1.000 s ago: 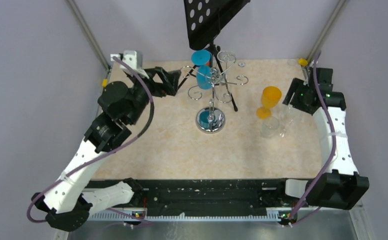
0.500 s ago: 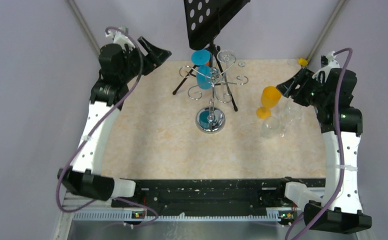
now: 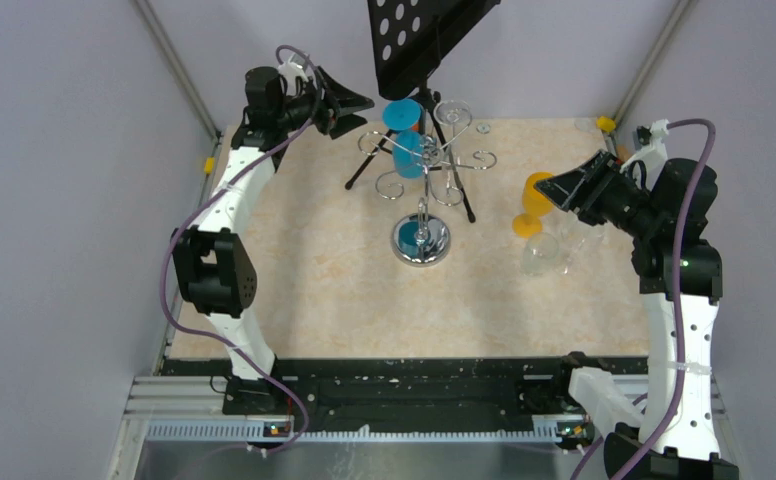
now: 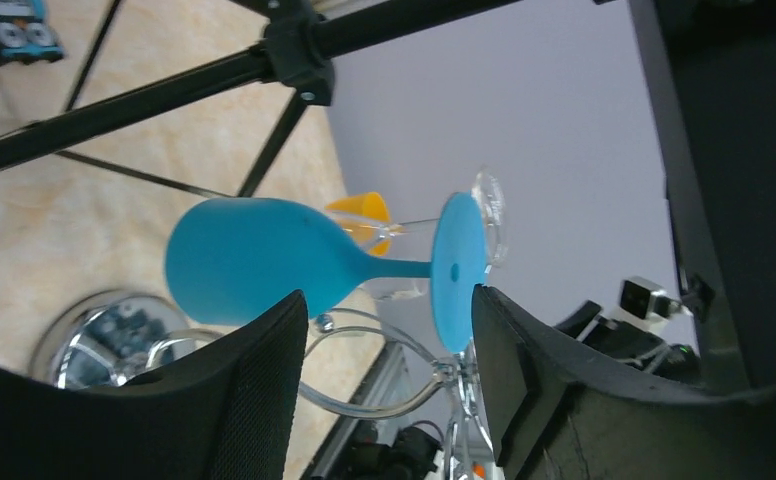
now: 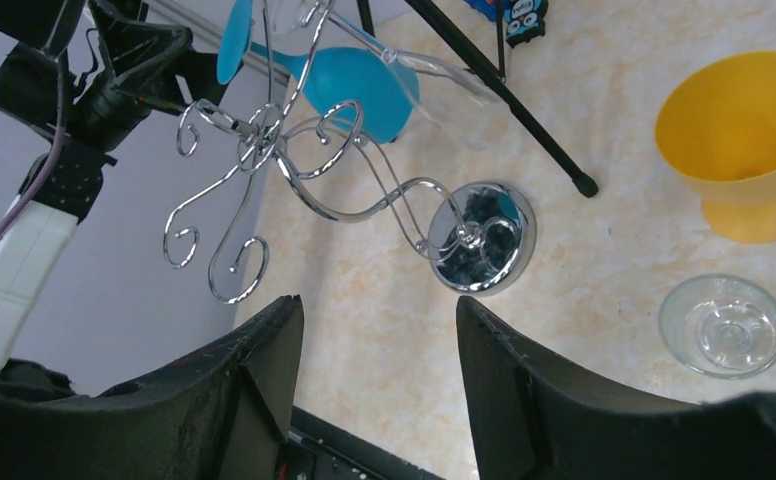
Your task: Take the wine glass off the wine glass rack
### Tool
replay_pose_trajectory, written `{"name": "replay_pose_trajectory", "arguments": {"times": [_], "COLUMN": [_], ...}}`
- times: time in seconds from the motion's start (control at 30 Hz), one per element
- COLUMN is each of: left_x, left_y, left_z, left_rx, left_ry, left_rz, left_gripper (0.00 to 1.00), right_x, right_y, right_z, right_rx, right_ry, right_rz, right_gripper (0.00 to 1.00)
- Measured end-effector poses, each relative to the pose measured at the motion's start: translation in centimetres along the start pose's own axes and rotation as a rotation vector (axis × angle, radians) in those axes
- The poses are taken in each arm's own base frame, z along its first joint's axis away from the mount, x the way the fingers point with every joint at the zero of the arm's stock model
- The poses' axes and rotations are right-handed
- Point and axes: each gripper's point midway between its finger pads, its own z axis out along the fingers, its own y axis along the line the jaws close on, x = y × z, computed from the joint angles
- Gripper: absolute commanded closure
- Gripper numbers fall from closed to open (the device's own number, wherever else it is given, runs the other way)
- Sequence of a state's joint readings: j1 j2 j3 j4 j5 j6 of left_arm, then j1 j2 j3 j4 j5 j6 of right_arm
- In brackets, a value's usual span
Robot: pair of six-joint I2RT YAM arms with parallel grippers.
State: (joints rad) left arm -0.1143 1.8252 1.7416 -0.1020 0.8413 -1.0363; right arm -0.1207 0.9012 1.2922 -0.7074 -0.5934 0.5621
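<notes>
The chrome wine glass rack [image 3: 422, 190] stands mid-table on its round mirrored base [image 3: 421, 241]. A blue wine glass [image 3: 408, 155] hangs upside down from its scrolled arms, foot [image 3: 401, 114] on top. My left gripper [image 3: 359, 103] is open, level with the glass, just left of it. In the left wrist view the gripper [image 4: 389, 293] has its tips just short of the blue stem [image 4: 399, 268], one finger by the bowl [image 4: 254, 260] and one by the foot [image 4: 459, 270]. My right gripper [image 3: 554, 185] is open and empty, right of the rack. The right wrist view has the gripper [image 5: 376, 300] facing the rack [image 5: 294, 150].
A black tripod stand with a perforated plate [image 3: 424, 35] stands right behind the rack, its legs spreading under the arms. A clear glass [image 3: 454, 112] also hangs on the rack. An orange glass [image 3: 539, 195] and a clear glass [image 3: 541, 253] stand on the table below my right gripper.
My left arm has stretched from the left side toward the back and swung its gripper down next to the blue glass, its jaws narrowing. My right arm has risen and turned toward the rack.
</notes>
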Motion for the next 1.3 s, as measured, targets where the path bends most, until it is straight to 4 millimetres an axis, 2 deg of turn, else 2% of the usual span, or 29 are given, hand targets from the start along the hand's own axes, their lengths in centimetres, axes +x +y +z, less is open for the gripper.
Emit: {"name": "replay_pose_trajectory", "arguments": {"times": [0.1,0.2,0.33,0.47,0.67,1.0,1.1,1.2,1.3], "left_x": [0.2,0.9,2.0,3.0,3.3,3.8,4.0,4.1,3.9], "left_y": [-0.8,-2.5,-4.1,-4.8,-4.6,-2.5,-1.9,-1.5,-2.1], "left_z": [0.6,1.1,1.7,2.0,2.1,2.9,3.3,3.7,3.6], "left_rx": [0.063,0.132,0.182,0.198,0.194,0.142,0.131,0.124,0.135], "left_ry": [0.032,0.068,0.098,0.126,0.136,0.161,0.170,0.176,0.174], "left_rz": [-0.017,-0.011,0.010,0.001,-0.002,-0.022,-0.033,-0.046,-0.041], "left_gripper": [0.36,0.39,0.46,0.57,0.54,0.56,0.65,0.83,1.00], "right_x": [0.4,0.5,0.3,0.3,0.3,0.3,0.3,0.4,0.6], "right_y": [0.1,0.2,0.4,0.5,0.5,0.5,0.5,0.4,0.2], "right_z": [0.0,0.1,0.1,0.1,0.1,0.1,0.1,0.2,0.2], "right_rx": [-0.015,-0.023,-0.033,-0.035,-0.035,-0.035,-0.035,-0.034,-0.031], "right_ry": [0.007,0.011,0.006,0.006,0.007,0.007,0.006,0.009,0.014], "right_rz": [0.013,0.022,0.018,0.023,0.025,0.025,0.025,0.028,0.033], "right_gripper": [0.42,0.42,0.42,0.42,0.43,0.44,0.44,0.44,0.44]}}
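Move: The blue wine glass hangs upside down from the rack, its foot about level in height with the left fingers; the glass's middle lies about 8 cm to the left hand's right, level fore and aft, and some 8 cm down. A clear glass hangs roughly 10 cm further right of it, and the rack's post stands about 7 cm back and 5 cm right of it. From the right hand, the blue glass is about 15 cm ahead, 28 cm left and 8 cm below. Sliding right about 5 cm towards the blue glass's foot, the left hand first rises some 3 cm and eases back a little, turning about 10 degrees clockwise while its fingers partly close. After a pause it sinks back to its starting height, then nearly shuts the fingers, pinching the rim of the foot, one finger above and one below. ##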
